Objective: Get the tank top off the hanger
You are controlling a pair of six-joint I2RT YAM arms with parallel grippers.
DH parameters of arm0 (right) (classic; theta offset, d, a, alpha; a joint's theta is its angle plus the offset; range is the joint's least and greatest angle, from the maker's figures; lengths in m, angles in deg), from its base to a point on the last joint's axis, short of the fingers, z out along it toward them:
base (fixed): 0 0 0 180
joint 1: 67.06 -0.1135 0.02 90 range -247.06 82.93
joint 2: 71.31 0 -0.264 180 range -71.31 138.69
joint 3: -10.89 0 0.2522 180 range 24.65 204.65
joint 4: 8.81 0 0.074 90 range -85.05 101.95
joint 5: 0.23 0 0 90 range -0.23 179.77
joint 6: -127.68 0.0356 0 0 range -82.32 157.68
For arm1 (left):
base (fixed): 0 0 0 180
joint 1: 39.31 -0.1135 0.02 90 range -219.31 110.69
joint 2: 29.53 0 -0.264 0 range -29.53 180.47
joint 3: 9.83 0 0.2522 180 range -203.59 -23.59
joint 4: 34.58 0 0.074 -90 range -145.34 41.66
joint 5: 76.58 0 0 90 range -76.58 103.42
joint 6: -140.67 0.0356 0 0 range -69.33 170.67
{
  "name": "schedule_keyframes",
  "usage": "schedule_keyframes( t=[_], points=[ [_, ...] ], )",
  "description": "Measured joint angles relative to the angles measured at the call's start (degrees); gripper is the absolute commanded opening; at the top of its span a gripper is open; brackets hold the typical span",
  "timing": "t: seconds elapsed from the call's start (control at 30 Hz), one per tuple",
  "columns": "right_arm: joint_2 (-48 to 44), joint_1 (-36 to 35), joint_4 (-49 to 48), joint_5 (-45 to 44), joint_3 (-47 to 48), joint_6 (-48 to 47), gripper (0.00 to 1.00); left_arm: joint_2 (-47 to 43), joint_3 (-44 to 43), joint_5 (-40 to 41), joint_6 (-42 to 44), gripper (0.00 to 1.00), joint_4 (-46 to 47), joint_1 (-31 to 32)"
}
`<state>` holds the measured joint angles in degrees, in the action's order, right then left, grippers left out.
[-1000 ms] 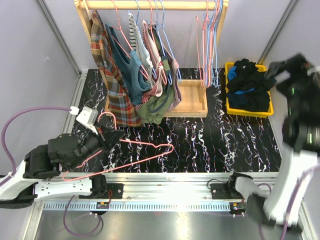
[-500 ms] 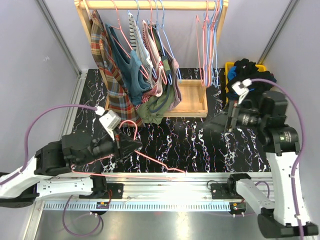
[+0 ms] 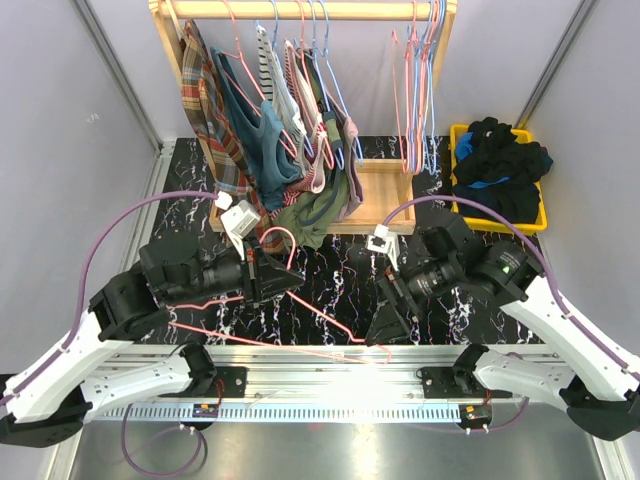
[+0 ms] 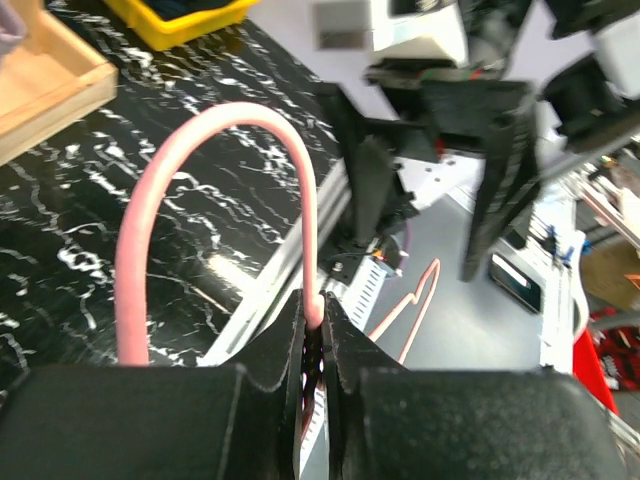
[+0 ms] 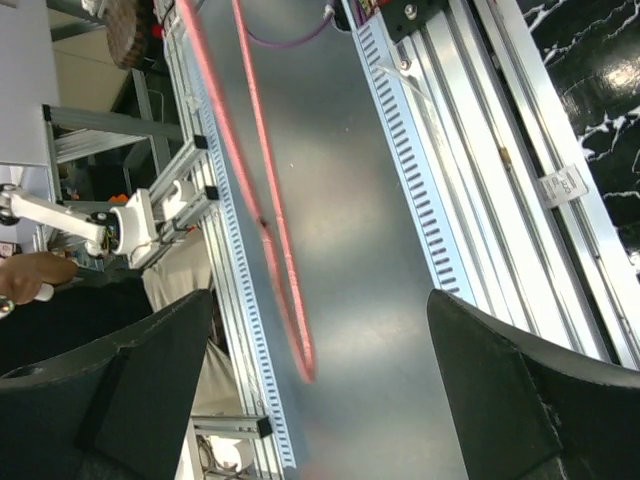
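My left gripper (image 3: 268, 272) is shut on the neck of a bare pink wire hanger (image 3: 322, 322), just below its hook (image 3: 279, 238), and holds it over the front of the black marble table (image 3: 470, 315). No tank top hangs on this hanger. In the left wrist view the fingers (image 4: 315, 325) pinch the pink wire under the hook (image 4: 215, 125). My right gripper (image 3: 385, 318) is open at the hanger's right end, above the front rail. In the right wrist view the hanger's end (image 5: 270, 230) lies between its spread fingers (image 5: 150, 370), untouched.
A wooden rack (image 3: 300, 10) at the back carries several garments on hangers (image 3: 290, 160) and empty hangers (image 3: 420, 90). A yellow bin (image 3: 540, 222) of dark clothes (image 3: 498, 170) stands at the back right. Aluminium rails (image 3: 330, 355) run along the near edge.
My left gripper carried the hanger right and toward the table's middle. My right arm swung from the yellow bin down and left to the hanger's right end, jaws open.
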<state>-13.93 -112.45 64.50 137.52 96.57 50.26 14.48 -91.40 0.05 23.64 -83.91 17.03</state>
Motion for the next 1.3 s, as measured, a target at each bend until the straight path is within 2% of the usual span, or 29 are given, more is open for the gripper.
schedule_keyframes(
  t=[0.2,0.33,0.37,0.43,0.47,0.5,0.67,0.7,0.73,0.77,0.8,0.83,0.87,0.93,0.97,1.3],
  points=[
    [-0.7,-5.7,-1.9,-3.4,-4.1,0.2,0.88,-0.9,0.0,-4.6,-0.4,0.00,1.0,-3.1],
    [-0.7,-11.2,-5.2,-5.0,-6.5,2.3,0.76,-1.4,0.0,-4.9,-0.5,0.00,1.3,-5.0],
    [-0.7,-12.5,-6.0,-5.3,-6.9,2.9,0.67,-1.4,0.0,-5.0,-0.5,0.00,1.4,-5.4],
    [-0.7,-14.0,-7.4,-6.1,-7.2,3.8,0.56,-1.3,0.0,-5.2,-0.5,0.00,1.4,-6.1],
    [-0.7,-14.4,-8.0,-6.4,-7.3,4.3,0.43,-1.1,0.0,-5.3,-0.5,0.00,1.4,-6.3],
    [-0.8,-14.6,-8.6,-6.6,-7.3,4.7,0.37,-1.1,0.0,-5.4,-0.5,0.00,1.4,-6.4],
    [-1.2,-14.7,-10.7,-6.8,-7.4,6.4,0.19,-1.0,0.7,-5.8,-0.5,0.00,1.5,-7.1],
    [-1.2,-14.7,-11.0,-6.8,-7.4,6.6,0.07,-1.0,0.9,-5.9,-0.6,0.00,1.4,-7.2],
    [-1.2,-14.8,-11.3,-6.8,-7.5,6.6,0.01,-1.0,0.9,-5.9,-0.6,0.00,1.4,-7.3],
    [-1.2,-14.9,-11.7,-6.5,-7.5,6.5,0.00,-0.9,0.9,-5.8,-0.4,0.00,1.4,-7.3],
    [-1.3,-15.1,-12.2,-6.3,-7.5,6.5,0.00,-0.8,1.0,-5.6,-0.4,0.08,1.2,-7.5],
    [-1.4,-15.3,-12.3,-6.4,-7.5,6.5,0.00,-0.8,1.0,-5.4,-0.4,0.22,1.2,-7.6],
    [-1.4,-15.4,-12.3,-6.5,-7.5,6.6,0.00,-0.8,1.1,-4.9,-0.2,0.55,1.1,-7.6],
    [-1.5,-15.4,-12.1,-7.2,-7.5,6.8,0.00,-0.8,1.1,-3.2,0.3,0.79,0.9,-7.6],
    [-1.5,-15.4,-11.6,-7.9,-7.5,7.0,0.00,-1.0,1.1,-1.8,0.3,0.98,0.7,-7.6],
    [-2.1,-15.4,-8.4,-14.5,-8.7,7.9,0.00,-11.3,1.1,19.1,-0.3,0.99,-1.0,-7.6]
  ],
)
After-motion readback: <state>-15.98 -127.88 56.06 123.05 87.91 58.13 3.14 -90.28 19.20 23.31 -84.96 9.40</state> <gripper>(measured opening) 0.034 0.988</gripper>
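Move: Just behind the open right hand, about 4 cm back, 2 cm to its left and 2 cm lower, is the right end of the empty hanger. The left hand already grips the hanger by its neck; from there that end lies roughly 18 cm right, 12 cm back and 6 cm down. The hanger's hook stands about 7 cm ahead of the left hand and 3 cm above it, and the green garment's lower part hangs some 18 cm ahead, 3 cm right and 8 cm lower. Drawing back about 4 cm, a little left and down, the right hand brings its open fingers onto the hanger's right end and pinches it shut, then sinks another 2 cm or so with it. The left hand holds the neck nearly still until that grip is made, then opens wide, lets go and pulls away left, some 7 cm, also forward and up, turning about 25 degrees counter-clockwise. ##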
